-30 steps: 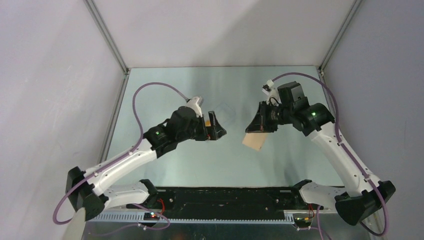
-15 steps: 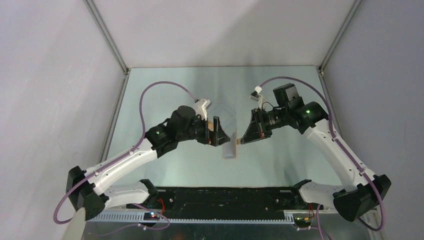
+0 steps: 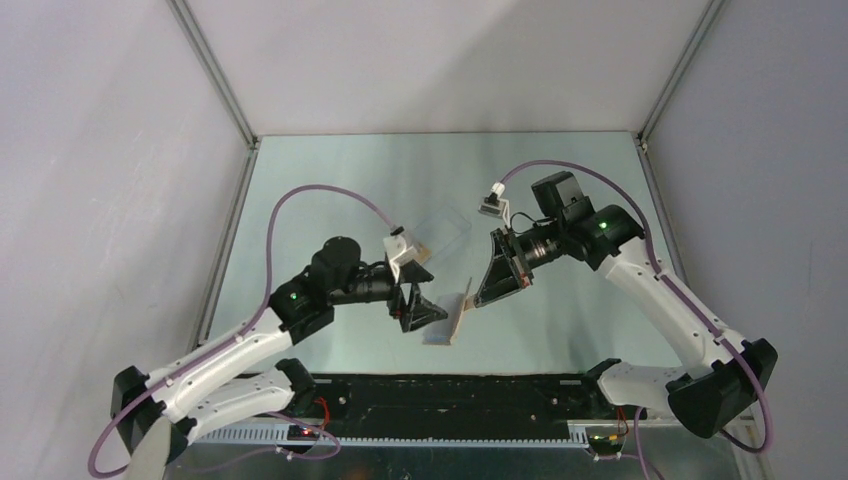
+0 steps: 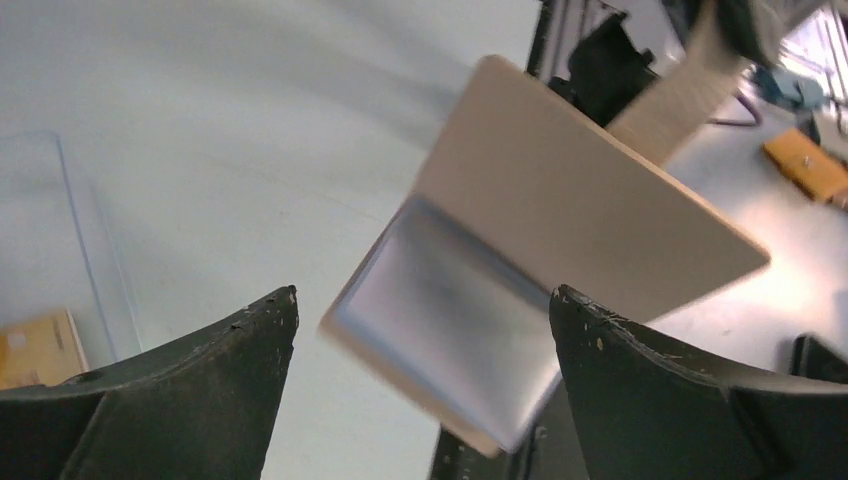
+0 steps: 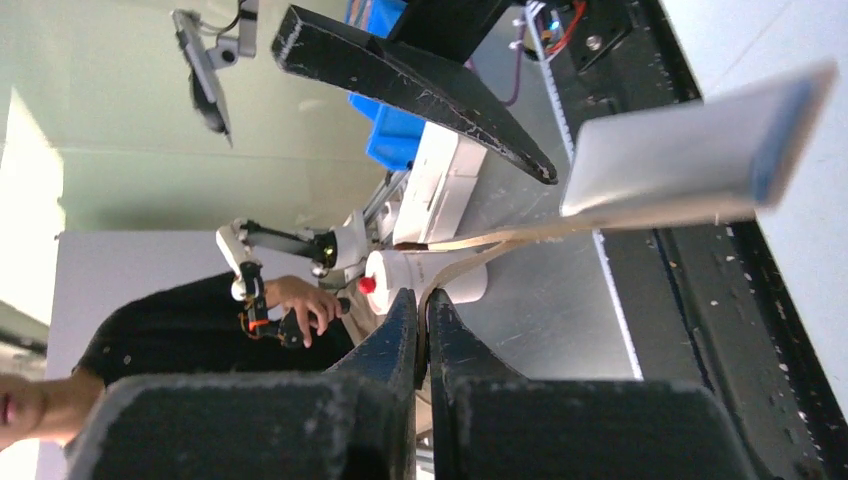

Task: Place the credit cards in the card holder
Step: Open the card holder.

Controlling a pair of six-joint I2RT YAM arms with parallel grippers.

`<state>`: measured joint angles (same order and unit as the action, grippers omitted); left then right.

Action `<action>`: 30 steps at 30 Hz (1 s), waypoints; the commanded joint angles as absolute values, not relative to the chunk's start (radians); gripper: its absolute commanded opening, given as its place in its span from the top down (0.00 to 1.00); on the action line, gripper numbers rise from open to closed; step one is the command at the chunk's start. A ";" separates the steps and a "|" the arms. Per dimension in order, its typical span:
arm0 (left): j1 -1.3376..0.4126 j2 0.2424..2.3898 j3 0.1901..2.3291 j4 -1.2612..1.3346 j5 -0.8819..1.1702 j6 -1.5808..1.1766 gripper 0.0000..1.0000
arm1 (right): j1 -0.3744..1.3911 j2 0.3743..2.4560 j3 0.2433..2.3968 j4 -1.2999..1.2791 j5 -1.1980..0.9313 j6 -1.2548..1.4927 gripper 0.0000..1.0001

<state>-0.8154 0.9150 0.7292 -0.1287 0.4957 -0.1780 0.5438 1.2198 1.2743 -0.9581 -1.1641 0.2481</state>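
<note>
The tan card holder (image 3: 448, 320) hangs open in the air near the table's front middle. My right gripper (image 3: 481, 292) is shut on one thin flap of it (image 5: 470, 255), and the other half (image 5: 690, 150) sticks out with a blue edge. My left gripper (image 3: 418, 308) stands wide open just left of the holder. In the left wrist view the holder's blue-grey inner pocket (image 4: 450, 320) lies between my open left gripper's (image 4: 424, 292) fingertips without touching them. One yellow credit card (image 4: 35, 345) lies inside the clear box.
A clear plastic box (image 3: 445, 228) sits on the table behind the grippers, its wall (image 4: 80, 250) at the left of the left wrist view. The black rail (image 3: 450, 390) runs along the near edge.
My left gripper has swung from beside the clear box toward the near edge. My right gripper has carried the card holder forward and left; the holder now hangs open between the two grippers.
</note>
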 commanded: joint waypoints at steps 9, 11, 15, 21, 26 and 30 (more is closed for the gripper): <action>-0.815 0.977 0.752 0.132 0.897 0.165 0.02 | 0.620 1.221 1.284 -0.856 -1.358 0.287 1.00; -0.820 1.023 0.781 0.139 0.934 0.172 0.03 | 0.632 1.224 1.284 -0.847 -1.359 0.294 1.00; -0.850 1.094 0.833 0.163 0.992 0.190 0.06 | 0.644 1.228 1.284 -0.843 -1.358 0.296 1.00; -0.886 1.140 0.864 0.182 0.990 0.197 0.10 | 0.648 1.233 1.284 -0.846 -1.370 0.293 1.00; -0.894 1.129 0.849 0.204 1.006 0.195 0.10 | 0.643 1.235 1.284 -0.864 -1.369 0.273 1.00; -0.910 1.123 0.848 0.209 1.055 0.167 0.32 | 0.618 1.239 1.284 -0.879 -1.368 0.256 1.00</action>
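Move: The card holder, hanging open from the right gripper by its strap, has its middle about 4 cm to the right of the left hand, 4 cm back and some 3 cm above. The right gripper's fingertips lie about 7 cm to the left hand's right, 1 cm back and 6 cm higher. From the right hand, the holder's middle is about 5 cm left, 3 cm back and 2 cm lower. The clear box stands on the table, 16 cm ahead of the left hand, 1 cm left and 20 cm below. Bring the open left gripper about 6 cm right, 5 cm back and 4 cm up to the hanging card holder, swinging its fingers some 35 degrees clockwise until they straddle the holder just beside the right fingertips, then begin closing. Keep the right gripper's pinch on the strap, drawing it back and slightly up early on, then hold still. ##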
